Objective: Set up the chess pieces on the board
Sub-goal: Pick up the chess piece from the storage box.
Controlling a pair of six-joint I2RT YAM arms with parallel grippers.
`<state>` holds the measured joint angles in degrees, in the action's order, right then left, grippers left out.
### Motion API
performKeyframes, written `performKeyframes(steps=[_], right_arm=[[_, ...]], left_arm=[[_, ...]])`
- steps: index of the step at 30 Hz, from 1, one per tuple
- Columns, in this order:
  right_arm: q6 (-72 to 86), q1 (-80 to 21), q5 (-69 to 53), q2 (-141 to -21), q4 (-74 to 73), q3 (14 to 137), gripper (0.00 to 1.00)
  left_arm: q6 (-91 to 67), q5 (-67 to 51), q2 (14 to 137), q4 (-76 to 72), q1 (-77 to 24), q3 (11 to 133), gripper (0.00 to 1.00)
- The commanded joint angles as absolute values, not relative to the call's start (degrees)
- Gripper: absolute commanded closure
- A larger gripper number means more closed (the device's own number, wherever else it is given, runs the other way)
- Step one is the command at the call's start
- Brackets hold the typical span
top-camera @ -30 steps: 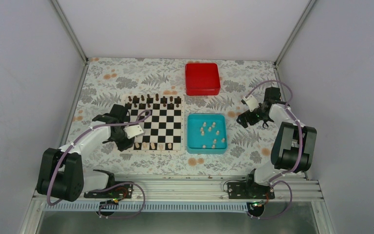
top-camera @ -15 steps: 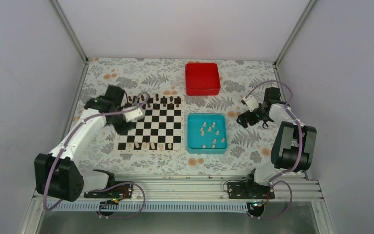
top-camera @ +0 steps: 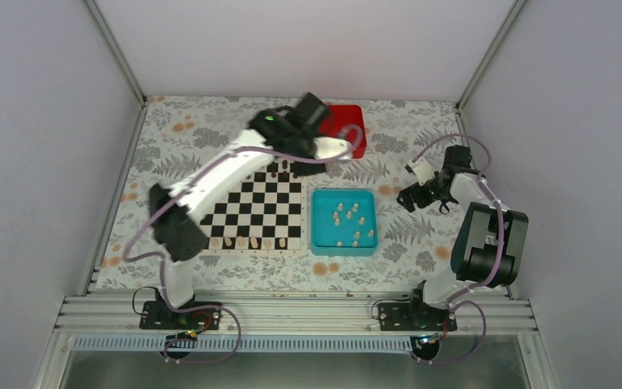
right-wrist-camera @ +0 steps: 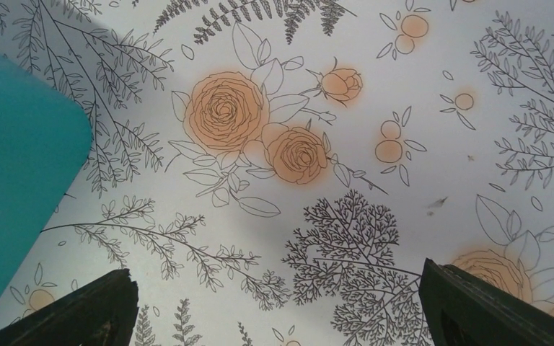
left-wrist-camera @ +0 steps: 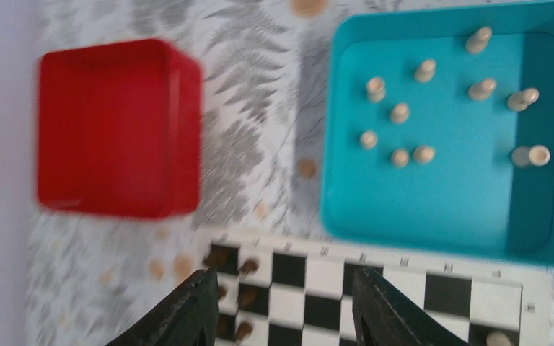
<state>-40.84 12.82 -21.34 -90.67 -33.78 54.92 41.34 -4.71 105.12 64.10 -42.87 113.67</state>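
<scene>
Several pale chess pieces [top-camera: 348,215] lie loose in the teal tray [top-camera: 342,250]; the left wrist view shows the same chess pieces [left-wrist-camera: 399,113] scattered inside the tray [left-wrist-camera: 462,202]. Several more stand on the near row [top-camera: 253,241] of the board [top-camera: 263,212]. My left gripper [top-camera: 324,150] hangs above the board's far right corner [left-wrist-camera: 317,288], open with nothing between its fingers [left-wrist-camera: 195,310]. My right gripper [top-camera: 413,194] hovers over the floral cloth right of the tray, wide open and empty; the tray's corner [right-wrist-camera: 14,144] lies to its left.
A red box [top-camera: 337,130] sits beyond the tray, close to my left wrist, and is blurred in the left wrist view [left-wrist-camera: 115,130]. Dark chessmen [left-wrist-camera: 249,268] line the board's far rows, largely hidden under my left arm from above. White walls enclose the table.
My left arm swung from the board's near left edge up across it to the far right corner by the red box, and its jaws opened. The right arm barely moved.
</scene>
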Motion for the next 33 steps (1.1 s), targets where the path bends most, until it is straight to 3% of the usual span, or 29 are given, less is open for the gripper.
performKeyframes(steps=[1, 6, 16, 33], right_arm=[[-40.69, 14.2, -22.49, -88.79, -33.03, 55.6, 0.0], [-40.93, 14.54, -22.91, -89.71, -32.95, 55.24, 0.0], [-41.39, 14.81, -23.29, -91.18, -33.02, 55.61, 0.0], [-42.17, 15.12, -24.1, -92.59, -34.62, 56.27, 0.0]], left_arm=[[41.56, -4.09, 116.74, 67.19, -49.2, 123.09, 0.52], [41.96, -8.47, 125.9, 67.55, -55.07, 131.83, 0.52], [40.56, -14.45, 134.21, 63.86, -58.77, 132.33, 0.52], [41.87, -17.05, 126.34, 59.42, -59.06, 112.89, 0.52]])
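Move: Back some 13 cm, to the right about 11 cm and roughly 23 cm below the left hand stands the near-left chess piece in the teal box. A second piece stands about 5 cm to the right of it and level; a third is 5 cm right and 3 cm farther out; a fourth is about 7 cm farther out and 1 cm left of it. From the right hand, the near-left piece lies about 14 cm back, 20 cm left and 4 cm lower. Swooping down about 20 cm with its fingers still about half open, the left hand first swings right, sinking and drawing back, until it is over the teal box. It then keeps sinking and backing, easing some 3 cm left again towards the near-left piece, while the wrist turns some 20 degrees clockwise and the fingertips swing back to point nearly straight down. Nothing is touched. ##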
